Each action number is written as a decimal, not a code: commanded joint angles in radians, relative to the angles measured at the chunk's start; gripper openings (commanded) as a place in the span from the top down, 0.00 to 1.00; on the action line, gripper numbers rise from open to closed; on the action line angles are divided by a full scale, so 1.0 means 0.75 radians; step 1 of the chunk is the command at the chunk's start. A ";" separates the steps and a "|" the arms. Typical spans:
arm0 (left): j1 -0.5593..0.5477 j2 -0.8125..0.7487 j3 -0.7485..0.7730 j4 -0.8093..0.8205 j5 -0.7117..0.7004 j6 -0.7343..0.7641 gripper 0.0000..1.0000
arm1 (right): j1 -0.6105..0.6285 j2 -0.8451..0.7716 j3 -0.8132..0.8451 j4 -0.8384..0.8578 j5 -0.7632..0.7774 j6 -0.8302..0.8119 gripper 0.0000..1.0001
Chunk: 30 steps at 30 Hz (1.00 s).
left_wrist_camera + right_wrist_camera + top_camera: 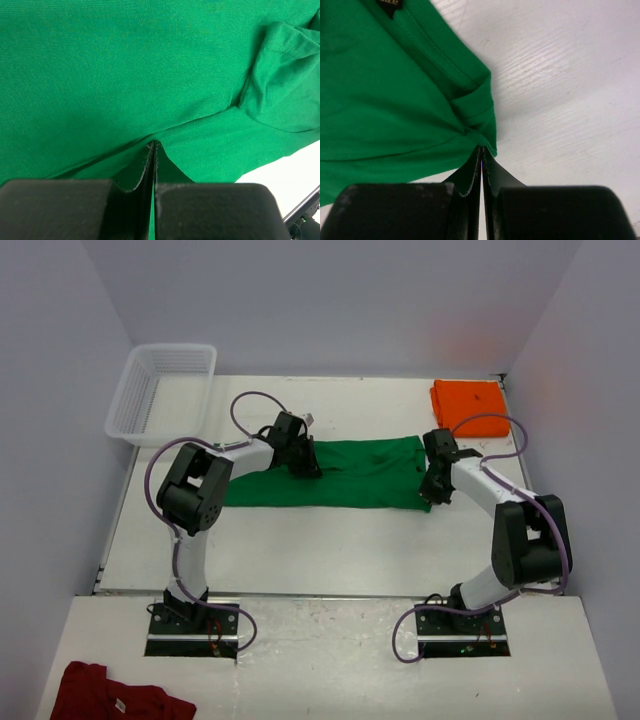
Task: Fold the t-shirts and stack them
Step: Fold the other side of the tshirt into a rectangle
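A bright green t-shirt point(345, 473) lies spread in a long band across the middle of the table. My left gripper point(303, 466) is shut, pinching a fold of the green t-shirt point(125, 75) at its fingertips point(153, 146). At the shirt's right end, by the collar, my right gripper point(432, 492) is shut on the edge of the green t-shirt point(385, 100), with cloth bunched at the fingertips point(483, 149). A folded bright orange t-shirt point(470, 406) rests at the back right corner.
A white mesh basket point(160, 390) stands at the back left of the table point(330, 550). A dark red garment with a white tag point(115, 695) lies on the near ledge at bottom left. Walls close in the back and both sides.
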 commanded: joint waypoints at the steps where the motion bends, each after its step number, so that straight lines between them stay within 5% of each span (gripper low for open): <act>1: 0.023 0.020 -0.025 -0.065 -0.093 0.055 1.00 | -0.022 -0.001 0.041 -0.037 0.130 0.013 1.00; 7: 0.026 0.035 -0.019 -0.067 -0.085 0.055 1.00 | -0.029 0.038 0.121 -0.179 0.323 0.033 1.00; 14: 0.026 0.039 -0.013 -0.076 -0.081 0.059 1.00 | -0.027 0.093 0.088 -0.132 0.219 -0.001 1.00; 22: 0.011 -0.006 -0.009 -0.035 -0.036 0.075 1.00 | -0.025 -0.150 0.105 -0.054 0.215 -0.030 1.00; 30: -0.044 -0.235 -0.023 -0.024 -0.214 0.098 1.00 | 0.010 -0.212 0.186 0.085 -0.037 -0.151 1.00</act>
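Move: Right gripper's tips are on the green t-shirt's near right corner, about 1 cm below the hand point. The shirt's far right corner lies some 19 cm ahead of that hand and 1 cm left; the folded orange t-shirt about 29 cm ahead and 10 cm right. Left gripper's shut tips press the shirt's middle, about 1 cm below its hand point; from there the near right corner is roughly 10 cm back and 26 cm right. Keep the left fingers shut and pressed on the middle of the green shirt while you draw the closed right fingertips about 3.5 cm to the right at its near right corner, tips swinging outward some 10 degrees. Come off there, raising the right hand about 8 cm, then also forward and slightly back left; lastly lift the left tips about 1.5 cm off the cloth. ##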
